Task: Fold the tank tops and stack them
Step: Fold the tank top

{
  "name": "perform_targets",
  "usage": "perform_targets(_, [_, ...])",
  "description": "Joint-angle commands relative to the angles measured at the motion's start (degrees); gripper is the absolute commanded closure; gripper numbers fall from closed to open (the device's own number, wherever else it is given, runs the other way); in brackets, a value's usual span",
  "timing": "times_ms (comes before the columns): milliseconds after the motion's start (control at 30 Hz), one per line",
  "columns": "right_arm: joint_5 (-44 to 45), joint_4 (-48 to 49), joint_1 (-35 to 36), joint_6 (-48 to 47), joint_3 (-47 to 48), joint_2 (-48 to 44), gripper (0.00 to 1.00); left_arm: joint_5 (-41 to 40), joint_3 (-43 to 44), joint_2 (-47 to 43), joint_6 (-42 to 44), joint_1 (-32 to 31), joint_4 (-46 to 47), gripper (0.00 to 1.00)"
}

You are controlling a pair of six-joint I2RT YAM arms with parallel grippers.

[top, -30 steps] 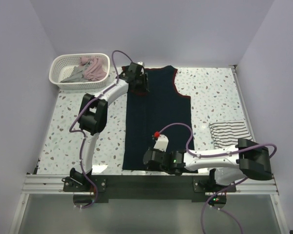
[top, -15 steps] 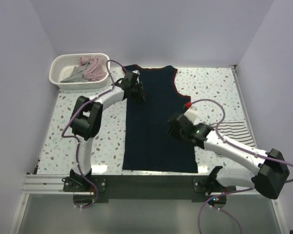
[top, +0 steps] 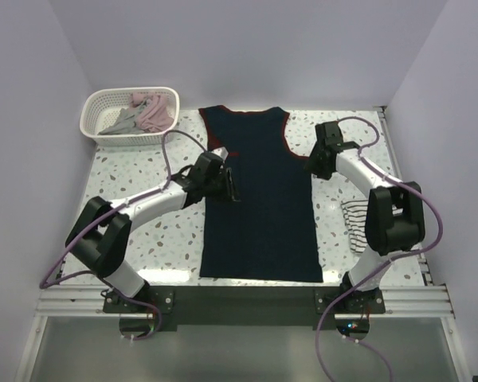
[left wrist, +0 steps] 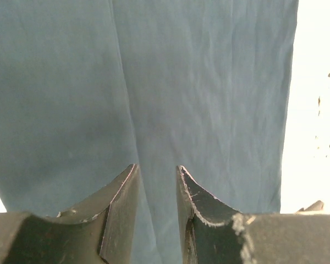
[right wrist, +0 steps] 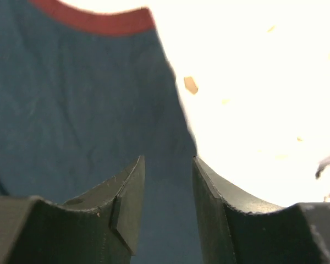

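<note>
A dark navy tank top with red trim (top: 259, 199) lies spread flat in the middle of the table, neck toward the back. My left gripper (top: 231, 189) hovers over its left half, open, with only navy cloth (left wrist: 209, 82) below the gap (left wrist: 157, 170). At the top's right edge, just below the armhole, my right gripper (top: 312, 169) is open above the cloth edge (right wrist: 168, 159), red trim (right wrist: 93, 22) ahead of it. A white striped tank top (top: 353, 216) lies at the right, mostly hidden behind the right arm.
A white basket (top: 95, 127) at the back left holds pinkish and grey tank tops (top: 143, 111). The speckled table (top: 143, 231) is walled on the left, back and right. The arms' mounting rail (top: 239, 294) runs along the near edge.
The right arm swung from the top's near hem up to its right edge by the armhole. The left gripper came nearer along the left edge from the shoulder, which now lies flat.
</note>
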Motion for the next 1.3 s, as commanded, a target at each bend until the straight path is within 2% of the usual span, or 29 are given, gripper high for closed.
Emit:
perform_targets(0, [-3.2, 1.9, -2.7, -5.9, 6.1, 4.2, 0.57, 1.3, -2.4, -4.5, -2.6, -4.3, 3.9, 0.62])
perform_targets(33, [-3.6, 2.5, -3.2, -7.1, 8.0, 5.4, 0.58, 1.2, -1.0, -4.6, -2.1, -7.6, 3.2, 0.62])
perform_targets(167, [-5.4, 3.3, -5.5, -9.2, 11.3, 11.1, 0.6, -1.3, -0.5, -5.4, -2.1, -13.9, 0.1, 0.62])
perform_targets(333, [-6.7, 4.7, -5.8, -9.9, 10.7, 11.4, 0.61, -9.5, -8.4, -9.6, -9.7, -14.1, -1.4, 0.63])
perform_targets(500, [-8.0, 5.9, -5.7, -9.8, 9.0, 12.4, 0.61, -15.5, -10.2, -9.4, -13.1, -13.5, -5.7, 0.63])
perform_targets(667, [-9.0, 7.1, -5.7, -9.5, 6.3, 11.1, 0.61, -19.8, -13.3, -10.6, -17.9, -10.2, -10.2, 0.64])
perform_targets(833, [-8.5, 7.2, -5.7, -9.3, 3.9, 8.9, 0.61, -19.7, -17.0, -11.0, -19.0, -5.8, -10.1, 0.64])
perform_targets(1000, [-9.2, 7.5, -5.7, -8.8, 2.6, 7.1, 0.6, -17.7, -17.2, -7.1, -16.0, 0.0, -10.4, 0.64])
perform_targets(1267, [-10.7, 7.7, -5.7, -8.4, 1.2, 4.2, 0.6, -25.9, -12.2, -4.9, -10.7, 6.1, -15.5, 0.64])
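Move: The tank top's left folded edge lies about 9 cm left of the left hand, 6 cm back and 8 cm below. That side's turned-in underarm corner is some 18 cm straight ahead of this hand, and the hem's left corner about 10 cm left and 24 cm back. The tank top's right edge runs almost right below the right hand, some 8 cm down; its underarm corner is about 8 cm ahead and 1 cm left, the striped stack some 17 cm right and 14 cm back. The tank top's left folded edge is met from the right by the left hand: it first swings back and rightward, then sweeps about 18 cm left while sinking onto the cloth, turning some 30 degrees counter-clockwise, and drags it left and slightly forward with parted fingertips. Over the right edge, the right hand reaches about 6 cm forward, dips back and rises a little, fingers staying part open. ##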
